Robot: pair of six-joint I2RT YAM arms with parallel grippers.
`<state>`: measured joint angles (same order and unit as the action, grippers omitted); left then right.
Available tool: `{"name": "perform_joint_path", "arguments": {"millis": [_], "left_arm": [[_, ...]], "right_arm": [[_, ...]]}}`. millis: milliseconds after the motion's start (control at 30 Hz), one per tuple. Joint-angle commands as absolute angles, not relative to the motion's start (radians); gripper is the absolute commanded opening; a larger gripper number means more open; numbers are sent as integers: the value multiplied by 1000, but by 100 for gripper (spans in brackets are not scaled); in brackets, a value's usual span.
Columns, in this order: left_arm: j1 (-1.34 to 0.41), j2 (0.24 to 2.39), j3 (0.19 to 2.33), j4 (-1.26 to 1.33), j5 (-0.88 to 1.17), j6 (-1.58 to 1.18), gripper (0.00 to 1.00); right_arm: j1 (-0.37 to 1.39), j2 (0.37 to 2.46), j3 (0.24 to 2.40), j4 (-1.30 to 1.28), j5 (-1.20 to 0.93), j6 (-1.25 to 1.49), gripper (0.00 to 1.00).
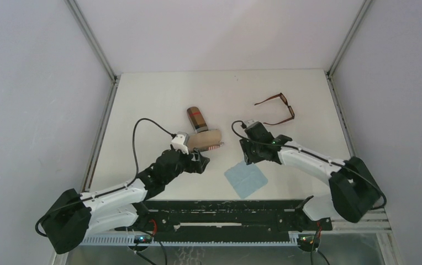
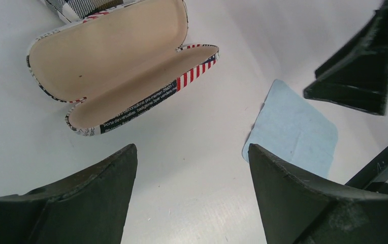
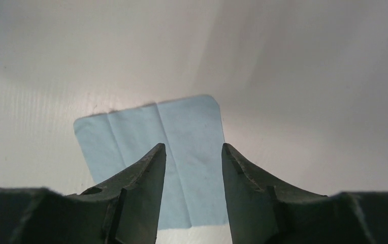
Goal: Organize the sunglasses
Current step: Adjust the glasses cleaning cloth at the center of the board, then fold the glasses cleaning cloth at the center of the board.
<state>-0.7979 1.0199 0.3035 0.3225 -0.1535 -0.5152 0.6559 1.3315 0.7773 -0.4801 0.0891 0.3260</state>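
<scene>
One pair of sunglasses, with a reddish-brown frame and its temple arms unfolded, lies on the white table at the back right, away from both arms. My left gripper is open and empty, just in front of an open flag-print case whose beige inside holds nothing. My right gripper hangs over a light blue cloth. Its jaws are parted with nothing between them, so it is open.
A closed brown case lies right behind the open one. In the left wrist view the cloth lies to the right, with the right arm's fingers above it. White walls bound the table on three sides.
</scene>
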Motion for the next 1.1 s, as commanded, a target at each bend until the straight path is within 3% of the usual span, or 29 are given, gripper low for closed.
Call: {"name": "perform_joint_path", "arguments": {"millis": [0, 267, 600, 833, 1067], "left_arm": [[-792, 953, 341, 300, -173, -524, 84], [-792, 841, 302, 248, -209, -519, 84], [-792, 847, 313, 245, -197, -515, 83], [-793, 841, 311, 236, -196, -513, 83], [-792, 832, 305, 217, -214, -517, 84]], "right_arm": [[646, 1466, 881, -462, 56, 159, 45], [623, 1624, 983, -519, 25, 52, 45], [606, 1717, 1028, -568, -15, 13, 41], [601, 1756, 1034, -611, -42, 36, 26], [561, 1724, 1004, -607, -3, 126, 5]]}}
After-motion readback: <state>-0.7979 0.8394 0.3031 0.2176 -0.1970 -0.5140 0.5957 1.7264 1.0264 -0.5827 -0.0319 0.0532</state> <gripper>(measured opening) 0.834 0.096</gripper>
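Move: The cleaning cloth lies flat under my right hand: its middle is about 4 cm back and 1 cm left, some 5 cm below. The far corner I am after is roughly 3 cm ahead and 1 cm left. The open glasses case is around 10 cm ahead and 17 cm left; the brown sunglasses are some 23 cm ahead and 12 cm right. From my left hand the cloth's middle is about 5 cm back, 16 cm right and 8 cm below. I drop my right hand about 4.5 cm and ease it 2.5 cm forward onto the cloth's far corner, turning some 15 degrees counter-clockwise and tipping the fingers more steeply down. Once low, I stay there and close the half-open fingers almost shut, pinching the corner. My left hand, empty and open, lifts some 3 cm. ##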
